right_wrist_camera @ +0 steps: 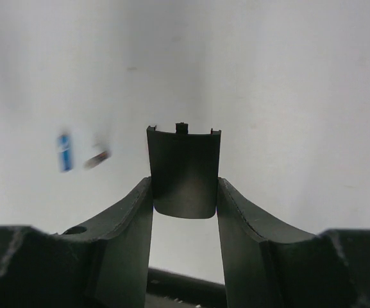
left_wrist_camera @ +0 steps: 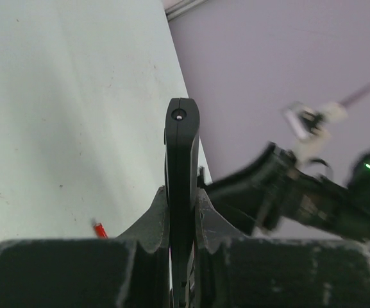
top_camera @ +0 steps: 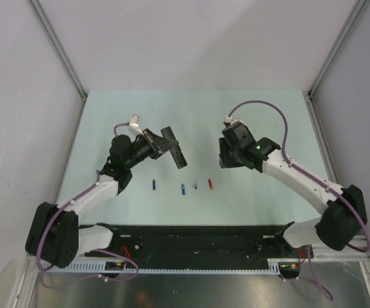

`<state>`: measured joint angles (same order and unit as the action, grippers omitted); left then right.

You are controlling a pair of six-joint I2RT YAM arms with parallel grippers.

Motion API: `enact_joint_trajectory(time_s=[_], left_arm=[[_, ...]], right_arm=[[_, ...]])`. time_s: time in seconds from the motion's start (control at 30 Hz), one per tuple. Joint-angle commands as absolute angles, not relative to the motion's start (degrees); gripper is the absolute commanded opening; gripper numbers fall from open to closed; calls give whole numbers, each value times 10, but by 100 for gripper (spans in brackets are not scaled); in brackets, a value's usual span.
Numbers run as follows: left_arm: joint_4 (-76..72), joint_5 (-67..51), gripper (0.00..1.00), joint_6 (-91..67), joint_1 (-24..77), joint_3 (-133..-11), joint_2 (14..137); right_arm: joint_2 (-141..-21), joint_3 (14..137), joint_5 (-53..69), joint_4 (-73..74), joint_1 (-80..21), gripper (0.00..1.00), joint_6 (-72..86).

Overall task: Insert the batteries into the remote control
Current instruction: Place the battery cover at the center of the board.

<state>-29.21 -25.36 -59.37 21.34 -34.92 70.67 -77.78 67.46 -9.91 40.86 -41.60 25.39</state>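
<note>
My left gripper (top_camera: 161, 144) is shut on the slim black remote control (top_camera: 174, 148), holding it off the table; in the left wrist view the remote (left_wrist_camera: 182, 167) stands edge-on between the jaws. My right gripper (top_camera: 224, 156) is shut on a small black battery cover (right_wrist_camera: 183, 172), gripped by its two side edges above the table. Four batteries lie in a row on the table: dark blue (top_camera: 153, 184), lighter blue (top_camera: 183, 188), grey-silver (top_camera: 195, 186) and orange-red (top_camera: 210, 185). The lighter blue (right_wrist_camera: 64, 152) and grey (right_wrist_camera: 97, 158) ones show blurred in the right wrist view; the orange-red one (left_wrist_camera: 99, 229) shows in the left wrist view.
The pale table (top_camera: 191, 109) is walled by grey panels with metal posts at the back corners (top_camera: 82, 95). A black rail (top_camera: 191, 247) runs along the near edge between the arm bases. The right arm (left_wrist_camera: 287, 192) shows in the left wrist view.
</note>
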Motion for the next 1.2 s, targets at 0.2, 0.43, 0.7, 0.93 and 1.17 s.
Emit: enact_joint_trajectory(time_s=[0.2,0.43,0.7,0.93,1.17], left_arm=[[-308,-355,0,-599,203,-266,560],[-308,-375,0,-593,203,-223,497],[-308,-383,0,-596,203,-207,481],[-306,-374,0,-600,203,-197,478],[-304,-371,0,-597,202,-197,481]], right_arm=[[-903,646,-173,333,-325,0,200],[-965,646,-154,305,-277,0,204],[-1004,646,-148,297,-258,0,207],[-1023,646,-139,298,-248,11,204],[-1015,644,-139,297,-248,47,207]])
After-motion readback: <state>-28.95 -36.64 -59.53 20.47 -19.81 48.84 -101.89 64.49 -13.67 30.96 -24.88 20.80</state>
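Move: The right hand holds the battery cover; the bare spot of board it is being taken to lies about 7 cm ahead, 9 cm to its right and 15 cm below. On the board roughly 15 cm below this hand, the orange battery lies some 1 cm back and 3 cm left, the silver battery 1 cm back and 8 cm left, and the blue battery 3 cm back and 14 cm left. From the left hand, which holds the remote control, that spot is some 28 cm right, 2 cm ahead and 21 cm below. The right hand, keeping its pinch on the battery cover, drops about 14 cm to the bare board while swinging some 9 cm right and 7 cm forward, away from the batteries; its wrist turns clockwise and tips the fingers steeper down, and the last couple of centimetres are a slow, almost straight descent. Meanwhile the left hand draws the remote control back about 10 cm towards its base at nearly the same height, turning it some 10 degrees clockwise, its grip unchanged. ##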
